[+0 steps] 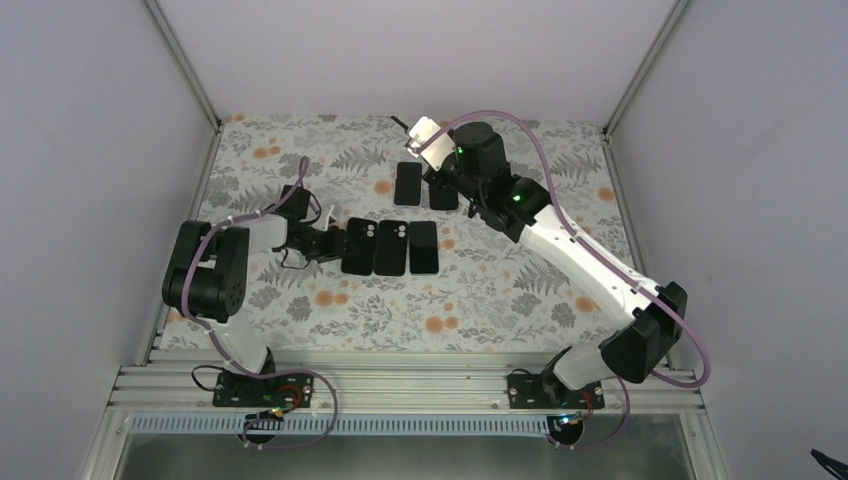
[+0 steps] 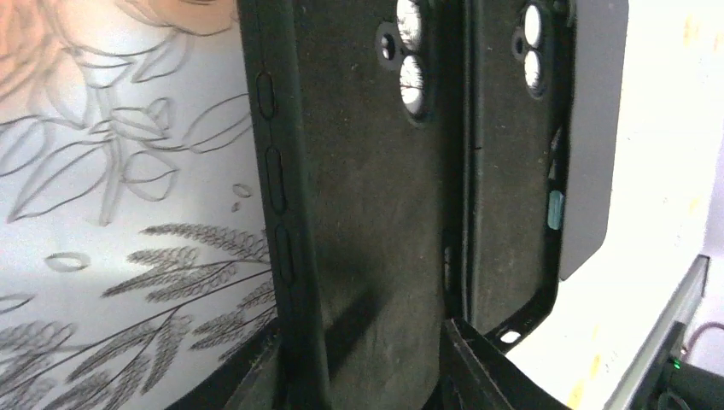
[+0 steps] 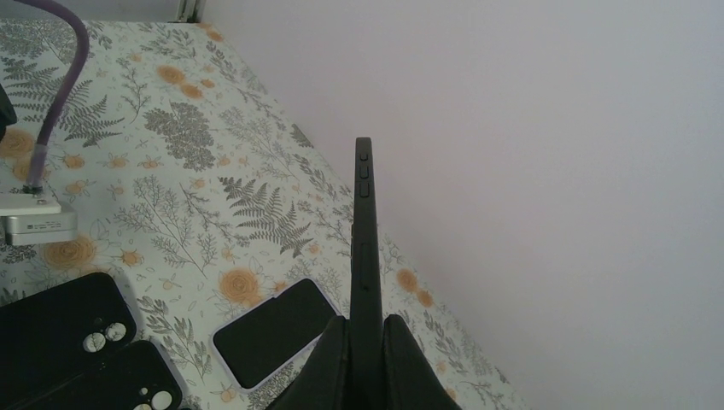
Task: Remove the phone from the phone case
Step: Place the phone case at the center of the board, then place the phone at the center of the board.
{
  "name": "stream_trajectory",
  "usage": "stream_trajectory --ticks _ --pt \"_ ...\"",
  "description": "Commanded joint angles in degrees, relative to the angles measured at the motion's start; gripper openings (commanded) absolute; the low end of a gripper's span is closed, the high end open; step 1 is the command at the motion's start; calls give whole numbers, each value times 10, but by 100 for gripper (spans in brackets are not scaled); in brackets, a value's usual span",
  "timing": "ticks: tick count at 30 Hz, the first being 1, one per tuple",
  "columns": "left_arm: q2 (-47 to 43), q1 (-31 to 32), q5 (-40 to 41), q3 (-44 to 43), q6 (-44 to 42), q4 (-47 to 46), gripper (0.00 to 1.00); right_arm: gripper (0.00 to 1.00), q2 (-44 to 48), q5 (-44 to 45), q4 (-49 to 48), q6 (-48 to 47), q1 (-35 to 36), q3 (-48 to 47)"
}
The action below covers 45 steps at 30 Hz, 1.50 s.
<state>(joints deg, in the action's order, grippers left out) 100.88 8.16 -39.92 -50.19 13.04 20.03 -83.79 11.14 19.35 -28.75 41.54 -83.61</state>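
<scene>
An empty black phone case [image 2: 367,171] lies inside-up on the floral table, leftmost in a row of three [image 1: 358,247]. My left gripper [image 2: 363,329] is open, its fingers standing either side of the case's near end; I cannot tell if they touch it. My right gripper [image 3: 365,320] is shut on a black phone [image 3: 364,239] case, held edge-on above the table with its side buttons showing. In the top view the right gripper [image 1: 443,185] is at the back centre and the left gripper [image 1: 328,242] is left of the row.
A second empty case [image 2: 508,171] lies right of the first, with a dark grey slab [image 2: 591,128] beyond it. A phone [image 3: 273,329] lies screen-up under my right gripper. The grey back wall [image 3: 555,171] is close. The table's metal rail [image 2: 674,316] runs at the right.
</scene>
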Motion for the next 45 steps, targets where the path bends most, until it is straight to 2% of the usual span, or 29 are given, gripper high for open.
stream_trajectory --ticks 1,3,6,9,11,15,19,28,39,45 --pt "-28 -1 49 21 14 -3 45 4 2 -3 -27 11 -3 -7" --pt "-43 -1 60 22 15 2 53 4 3 -4 -27 10 -3 -6" --pt "-62 -6 80 16 19 20 73 4 5 -4 -27 8 -3 -7" --pt "-76 -10 109 -12 7 45 84 4 7 -7 -27 4 -3 -8" --pt "-85 -18 106 -43 -2 62 88 4 9 -8 -29 -1 -3 -9" --pt "-112 -37 60 -120 6 75 90 4 11 -7 -33 -11 -2 -10" --pt "-167 -37 26 -165 42 35 90 4 13 -1 -35 -27 6 -20" --pt "-200 -37 -45 -275 127 -31 90 4 23 78 -91 -119 50 10" --pt "-195 -28 -148 -219 357 -210 93 4 3 206 -242 -278 126 68" --pt "-187 -27 -175 -192 398 -243 94 4 -11 254 -337 -377 174 114"
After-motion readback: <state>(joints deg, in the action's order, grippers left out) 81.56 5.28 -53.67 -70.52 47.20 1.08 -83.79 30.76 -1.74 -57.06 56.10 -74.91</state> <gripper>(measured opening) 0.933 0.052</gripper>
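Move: The phone gripped high up by the right hand is the left hand's next goal: about 10 cm ahead of it, 16 cm to its right and some 31 cm above. Around the left hand, on the board, the just-placed phone case has its middle 4 cm to the right and 1 cm back, the second case 11 cm right and 1 cm back. From the right hand, the held phone's middle is about 5 cm ahead, 3 cm left and 2 cm below. Already parting at the case's left edge, the left fingers spread wide and come free with a 2–3 cm slide to the left, then the hand climbs some 32 cm and swings about 7 cm forward, its fingers levelling out towards the phone. Later the right hand, still gripping the phone, shifts about 5 cm left and 4 cm back, tilting the phone's far end up by some 25 degrees. ##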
